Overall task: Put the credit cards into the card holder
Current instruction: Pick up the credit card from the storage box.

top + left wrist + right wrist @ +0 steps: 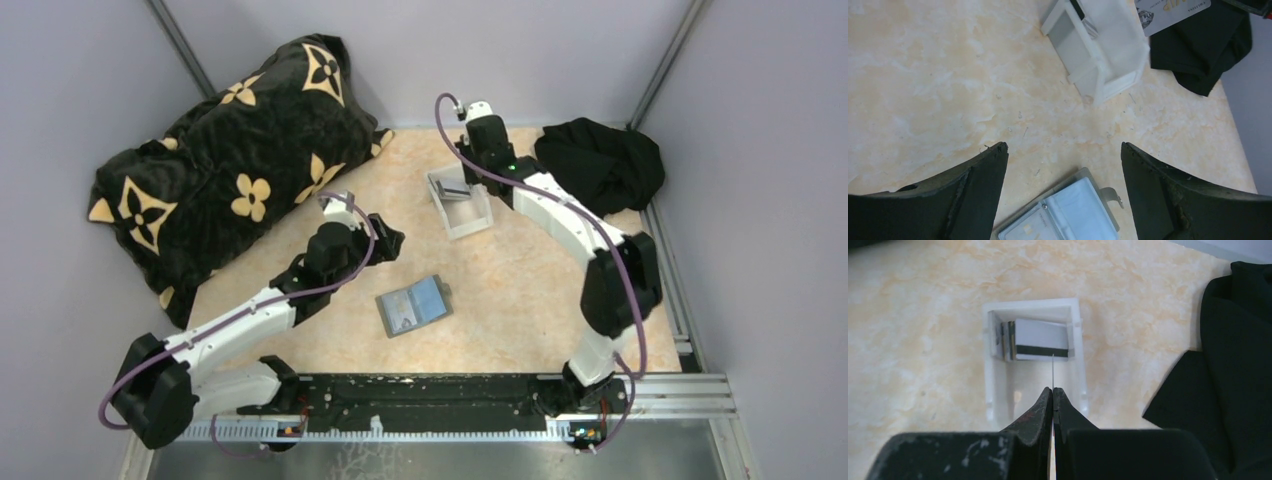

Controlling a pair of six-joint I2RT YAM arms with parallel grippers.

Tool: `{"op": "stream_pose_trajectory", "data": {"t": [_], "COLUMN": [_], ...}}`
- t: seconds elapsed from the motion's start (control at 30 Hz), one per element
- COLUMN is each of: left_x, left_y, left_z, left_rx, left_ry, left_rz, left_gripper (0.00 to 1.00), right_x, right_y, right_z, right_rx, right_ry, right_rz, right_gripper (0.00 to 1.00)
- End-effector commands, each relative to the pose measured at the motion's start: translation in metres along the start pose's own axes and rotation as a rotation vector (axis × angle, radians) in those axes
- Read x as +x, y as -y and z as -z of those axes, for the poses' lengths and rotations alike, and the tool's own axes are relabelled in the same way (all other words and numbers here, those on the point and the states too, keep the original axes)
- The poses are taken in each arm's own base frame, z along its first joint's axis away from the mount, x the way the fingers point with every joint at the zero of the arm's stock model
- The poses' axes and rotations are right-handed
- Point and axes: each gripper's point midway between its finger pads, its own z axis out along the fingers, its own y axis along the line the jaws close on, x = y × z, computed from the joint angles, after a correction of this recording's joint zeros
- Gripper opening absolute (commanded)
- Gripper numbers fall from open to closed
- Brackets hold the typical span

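The card holder (pixel 413 305) lies open on the table, its clear slotted panels up; the left wrist view shows it (pixel 1068 215) below and between my wide-open left gripper (pixel 1064 146), which hovers empty just left of it (pixel 385 240). My right gripper (pixel 1053 388) is shut on one credit card, seen edge-on as a thin line (pixel 1053 370) above the white tray (pixel 993 370). The same silvery card (pixel 1173 11) shows at the top of the left wrist view. More credit cards (pixel 1040 339) stand upright at the tray's far end.
A black blanket with gold flowers (pixel 230 170) fills the back left. A crumpled black cloth (pixel 600 165) lies at the back right, close beside the white tray (pixel 462 205). Grey walls enclose the table on three sides.
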Motion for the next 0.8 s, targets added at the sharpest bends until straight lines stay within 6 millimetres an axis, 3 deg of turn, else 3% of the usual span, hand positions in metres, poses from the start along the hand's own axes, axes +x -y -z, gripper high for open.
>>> {"op": "stream_pose_trajectory", "data": {"t": [0.0,0.17,0.37,0.6,0.77], "left_x": [-0.018,-0.017,-0.011,0.010,0.026], "left_y": [0.026,0.041,0.065,0.087,0.089], "left_z": [0.014,0.036,0.061,0.075,0.073], "left_rx": [0.168,0.317,0.513,0.683,0.718], "left_ry": [0.072,0.098,0.099,0.003,-0.072], "left_rz": [-0.026,-0.053,-0.125,-0.210,-0.236], "left_gripper": [0.89,0.89,0.88,0.88,0.87], "right_x": [-0.030,-0.001,0.044,0.076,0.089], "right_y": [-0.016,-0.046,-0.088,-0.111,-0.122], "right_z": [0.072,0.123,0.165,0.186,0.191], "right_rx": [-0.123,-0.309,-0.498,-0.659,-0.732], "right_ry": [0.121,0.100,0.023,-0.015,-0.048], "right_rz": [-0.062,-0.101,-0.083,-0.116,-0.116], "right_gripper": [0.00,0.00,0.00,0.00,0.00]}}
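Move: The right gripper already has the credit card pinched. From it, the open card holder lies on the table about 24 cm back, 11 cm to the left and 14 cm below. The storage box is almost under this gripper, its middle some 2 cm ahead and 13 cm down; the remaining cards stand in it about 5 cm ahead and 1 cm left. From the left gripper, the holder is roughly 10 cm back, 7 cm right and 11 cm lower. Carry the pinched credit card with the right gripper back about 22 cm and a little left, away from the storage box towards the card holder, arching up some 5 cm and sinking again; swing the fingers counter-clockwise, roll the left side up and tip them down. Meanwhile bring the open, empty left gripper back and right towards the holder, rising slightly and turning some 30 degrees clockwise. ##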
